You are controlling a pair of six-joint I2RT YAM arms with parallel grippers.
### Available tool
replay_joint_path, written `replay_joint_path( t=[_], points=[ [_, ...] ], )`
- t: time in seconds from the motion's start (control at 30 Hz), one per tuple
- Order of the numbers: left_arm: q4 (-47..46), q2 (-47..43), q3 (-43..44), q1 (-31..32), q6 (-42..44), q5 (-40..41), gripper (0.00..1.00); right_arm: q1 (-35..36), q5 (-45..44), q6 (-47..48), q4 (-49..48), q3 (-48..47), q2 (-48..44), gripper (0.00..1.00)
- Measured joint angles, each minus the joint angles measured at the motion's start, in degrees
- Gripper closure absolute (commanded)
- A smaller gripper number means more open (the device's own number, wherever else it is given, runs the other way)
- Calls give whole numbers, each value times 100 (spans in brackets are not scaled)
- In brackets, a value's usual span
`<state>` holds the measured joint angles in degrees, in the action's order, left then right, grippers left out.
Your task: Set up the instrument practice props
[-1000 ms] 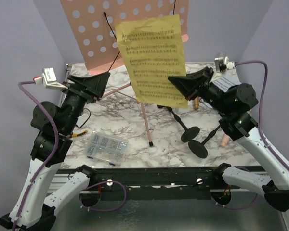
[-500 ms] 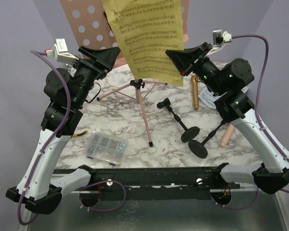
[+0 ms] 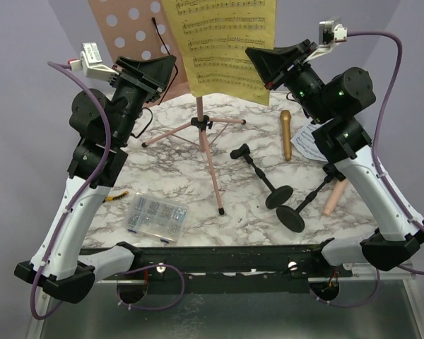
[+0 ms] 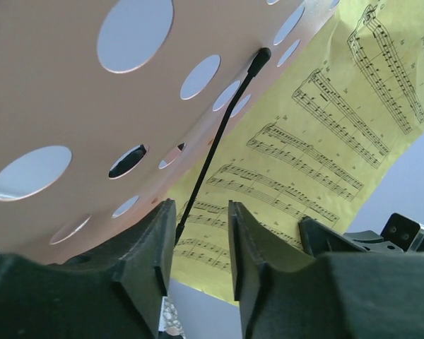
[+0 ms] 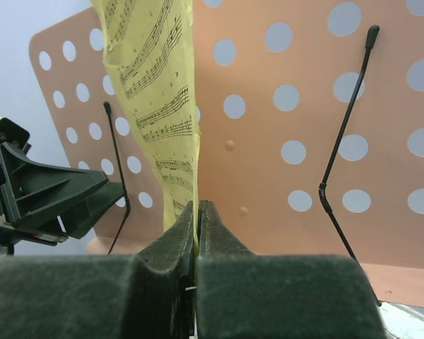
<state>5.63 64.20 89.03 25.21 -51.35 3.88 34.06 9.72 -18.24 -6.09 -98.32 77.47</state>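
The pink perforated music rack [image 3: 127, 28] stands on its tripod legs [image 3: 201, 138] at the back. My right gripper [image 3: 258, 65] is shut on the right edge of a yellow sheet-music page [image 3: 222, 49], held upright in front of the rack [image 5: 283, 106]; the page [image 5: 155, 92] rises from the pinched jaws [image 5: 196, 212]. My left gripper [image 3: 164, 70] stands open by the rack's left black wire arm [image 4: 219, 141], whose lower end lies between the jaws [image 4: 201, 233], close to the left finger. On the table lie a gold microphone [image 3: 285, 134], a pink microphone [image 3: 333, 196] and two black mic holders [image 3: 268, 183].
A clear box of screws [image 3: 155, 215] sits front left, with yellow-handled pliers [image 3: 119, 196] beside it. A white sheet-music page [image 3: 307, 141] lies under the right arm. A second wire arm [image 5: 346, 127] runs down the rack's right side.
Both arms have risen toward the rack. The right one carried the yellow page up in front of it. The left jaws have narrowed around the wire arm.
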Motion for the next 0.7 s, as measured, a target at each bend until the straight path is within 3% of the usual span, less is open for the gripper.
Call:
replay_joint_path(
  t=[0.33, 0.57, 0.7],
  points=[
    [-168, 192, 37, 0, -2, 0, 77, -153, 162, 33, -114, -227, 385, 100],
    [-258, 199, 37, -2, 55, 0, 78, -195, 251, 35, -232, -501, 531, 99],
    [-326, 197, 35, -2, 111, -2, 85, -195, 302, 33, -295, -691, 667, 99]
  ],
)
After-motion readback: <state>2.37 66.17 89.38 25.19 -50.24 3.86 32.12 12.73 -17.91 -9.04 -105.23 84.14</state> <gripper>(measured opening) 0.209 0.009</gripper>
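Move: The black page holder on the left side of the stand's desk plate runs right at the left fingertips, about 1 cm ahead and 1 cm to the right. From this hand, the desk plate's middle is roughly 6 cm ahead, 4 cm right and 4 cm up; the yellow sheet's middle is some 8 cm right, 3 cm ahead and 6 cm up. From the right hand, the desk plate's middle lies about 12 cm left, 6 cm ahead and 3 cm up, the right page holder about 8 cm ahead and 1 cm to the right, and the left page holder 15 cm left and 1 cm back. While the left hand eases about 1 cm forward and then stays, its half-open fingers draw nearly together around the left page holder near its bend, pinching the thin rod between the tips. The right hand keeps the yellow sheet pinched by its right side and carries it towards the desk plate, first some 2 cm forward, then about 2 cm up with the fingers tipping slightly upward. ##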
